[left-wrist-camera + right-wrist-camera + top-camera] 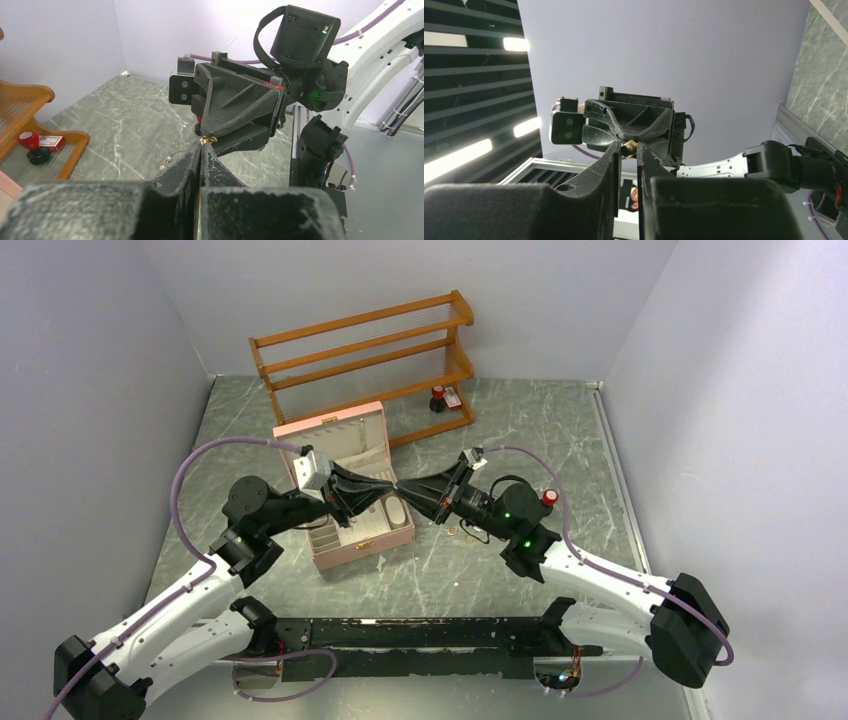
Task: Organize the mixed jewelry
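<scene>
My left gripper [392, 490] hangs over the right edge of the open pink box [335, 435], shut on a tiny gold piece of jewelry [208, 140] at its very tips. My right gripper [403, 491] meets it tip to tip. Its jaws stand a narrow gap apart, one on each side of the same gold piece [628, 146]. The left wrist view has my left gripper [201, 148] pinched flat, with the right gripper's fingers [225, 127] just beyond. A thin gold hoop earring [169, 159] lies on the green marble table below. Another small piece [452, 532] lies right of the box.
A wooden rack [365, 350] stands at the back, with a red-capped black bottle [437, 397] and a small red-and-white box [454, 397] at its right foot. Another red cap [549, 497] shows behind my right arm. Grey walls close the table on three sides.
</scene>
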Robot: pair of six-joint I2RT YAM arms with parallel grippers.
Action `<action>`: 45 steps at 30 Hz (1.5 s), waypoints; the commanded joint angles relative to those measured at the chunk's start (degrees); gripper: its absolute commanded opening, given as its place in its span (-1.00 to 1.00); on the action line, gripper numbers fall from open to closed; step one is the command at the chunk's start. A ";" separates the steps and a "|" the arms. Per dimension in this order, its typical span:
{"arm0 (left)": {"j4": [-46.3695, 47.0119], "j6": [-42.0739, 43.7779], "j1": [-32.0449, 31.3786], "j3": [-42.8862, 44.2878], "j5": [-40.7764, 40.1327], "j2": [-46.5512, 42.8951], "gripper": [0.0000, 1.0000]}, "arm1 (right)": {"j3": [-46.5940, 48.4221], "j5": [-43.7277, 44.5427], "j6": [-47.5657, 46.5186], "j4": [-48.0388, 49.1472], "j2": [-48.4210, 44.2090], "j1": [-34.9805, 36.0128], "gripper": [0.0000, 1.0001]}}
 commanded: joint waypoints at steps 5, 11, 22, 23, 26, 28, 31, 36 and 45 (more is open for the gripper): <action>2.88 -0.33 0.28 1.76 1.04 -0.36 -0.90 | 0.23 -0.07 -0.42 2.19 -0.59 -0.40 -0.75; 3.05 -2.32 0.25 2.02 0.54 0.06 -0.89 | -0.06 1.14 -2.57 1.38 -0.85 -0.49 -0.75; 1.56 -6.64 0.23 2.11 -3.13 -0.52 -0.40 | -0.83 3.45 -6.70 0.54 -1.74 -0.79 -0.71; 1.23 -6.99 0.28 2.03 -3.72 -0.84 -0.35 | -0.89 3.70 -7.10 0.14 -1.96 -0.83 -0.71; 0.18 -7.65 0.24 1.49 -5.92 -2.47 -0.19 | -1.01 4.31 -8.29 -1.43 -2.45 -0.97 -0.70; -0.59 -7.95 0.23 1.00 -7.65 -3.73 -0.09 | -1.19 4.62 -9.15 -2.41 -2.56 -1.07 -0.70; -4.21 -8.05 0.23 0.88 -12.31 -6.08 0.03 | -0.90 4.47 -11.36 -5.06 -2.27 -1.26 -0.70; -13.98 -8.05 0.26 1.54 -23.03 -12.04 0.12 | 1.06 4.64 -19.94 -13.50 -0.20 -1.53 -0.69; -29.82 -7.03 0.24 2.37 -38.46 -16.95 0.20 | 7.01 1.83 -35.31 -16.88 12.70 -1.45 -0.67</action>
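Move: The small gold piece sits between both hands' meeting fingertips, about 1 cm to the left hand's right and 1 cm to the right hand's left. From the right hand, the jewelry box's earring pad lies roughly 9 cm ahead, 8 cm left and 29 cm below; at similar depth, the white oval case is about 11 cm straight ahead, the ring rolls 17 cm ahead and 5 cm left, and loose rings 9 cm ahead, 14 cm right. Left opens, backs 8 cm left off the gold piece; right keeps hold, sinking 10 cm towards the box. ##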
